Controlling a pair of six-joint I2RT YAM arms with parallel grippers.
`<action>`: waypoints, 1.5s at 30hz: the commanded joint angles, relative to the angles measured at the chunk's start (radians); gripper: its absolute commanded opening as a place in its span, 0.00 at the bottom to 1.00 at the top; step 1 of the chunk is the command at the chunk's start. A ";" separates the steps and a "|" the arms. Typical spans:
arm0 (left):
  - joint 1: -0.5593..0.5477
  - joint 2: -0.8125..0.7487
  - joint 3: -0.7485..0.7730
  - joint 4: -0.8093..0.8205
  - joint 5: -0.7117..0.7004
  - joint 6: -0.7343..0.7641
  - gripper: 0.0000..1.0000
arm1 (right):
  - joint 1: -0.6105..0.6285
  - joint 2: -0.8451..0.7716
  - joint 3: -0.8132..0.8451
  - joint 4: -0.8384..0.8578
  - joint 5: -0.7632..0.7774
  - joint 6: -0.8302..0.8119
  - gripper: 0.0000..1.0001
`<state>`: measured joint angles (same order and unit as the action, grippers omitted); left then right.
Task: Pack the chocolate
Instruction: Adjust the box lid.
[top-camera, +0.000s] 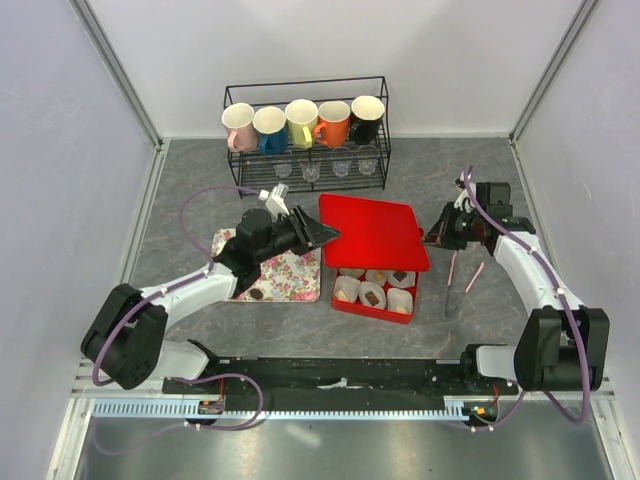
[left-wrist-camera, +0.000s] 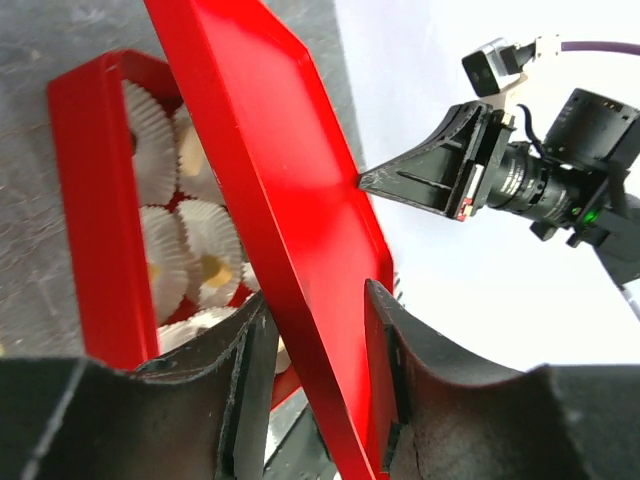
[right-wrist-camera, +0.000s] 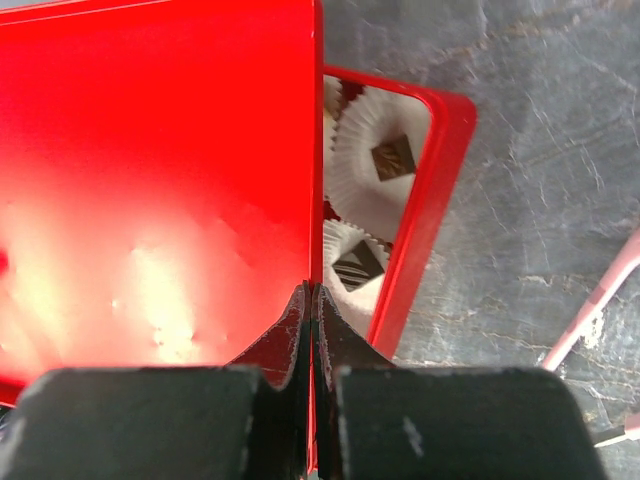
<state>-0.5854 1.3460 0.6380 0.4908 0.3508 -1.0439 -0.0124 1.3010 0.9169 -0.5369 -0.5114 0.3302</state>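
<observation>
The red lid (top-camera: 372, 232) hangs tilted over the back of the red box (top-camera: 370, 312), held from the right. My left gripper (top-camera: 325, 235) is part open around the lid's left edge; the left wrist view shows the lid (left-wrist-camera: 270, 150) slanting between my jaws (left-wrist-camera: 315, 320). My right gripper (top-camera: 432, 238) is shut on the lid's right rim (right-wrist-camera: 313, 295). In the box, white paper cups hold chocolate: dark squares (right-wrist-camera: 392, 157) (right-wrist-camera: 358, 265), a brown one (top-camera: 372, 297) and cream ones (left-wrist-camera: 210, 268). One dark chocolate (top-camera: 257, 294) lies on the floral tray (top-camera: 290, 275).
A black wire rack (top-camera: 305, 140) with several coloured mugs and glasses stands at the back. Pink tongs (top-camera: 470, 278) lie on the grey table right of the box, under my right arm. White walls close in both sides.
</observation>
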 joint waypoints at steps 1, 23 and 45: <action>-0.002 -0.027 0.008 0.060 0.037 -0.044 0.46 | 0.006 -0.054 0.034 0.055 -0.061 0.013 0.00; -0.008 -0.286 0.245 -0.386 -0.107 0.547 0.02 | 0.051 -0.331 0.031 0.160 -0.044 0.078 0.77; -0.488 -0.266 0.309 -0.189 -0.806 1.678 0.02 | 0.049 -0.460 0.163 0.126 0.088 0.552 0.98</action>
<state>-0.9848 1.0649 0.9722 0.0498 -0.3042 0.3153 0.0357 0.8116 1.0576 -0.4145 -0.4206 0.7769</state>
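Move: The red lid, tipped with its left side high, lies between your open left fingers at its left edge; its middle is about 9 cm to that hand's right and 3 cm lower. The open chocolate box is some 9 cm right, 7 cm back and 15 cm below, and the mug rack 16 cm ahead, 4 cm left. Your right gripper already pinches the right edge, the lid's middle about 9 cm to its left. Close the left fingers on the lid's left edge, then lift about 14 cm and roll the wrist some 80 degrees clockwise as seen from behind the hand, keeping the grip. Once that hold is firm, raise the right gripper, opening it wide to let go of the right edge, and carry on up about 22 cm, easing slightly back and tipping the fingers upward. ##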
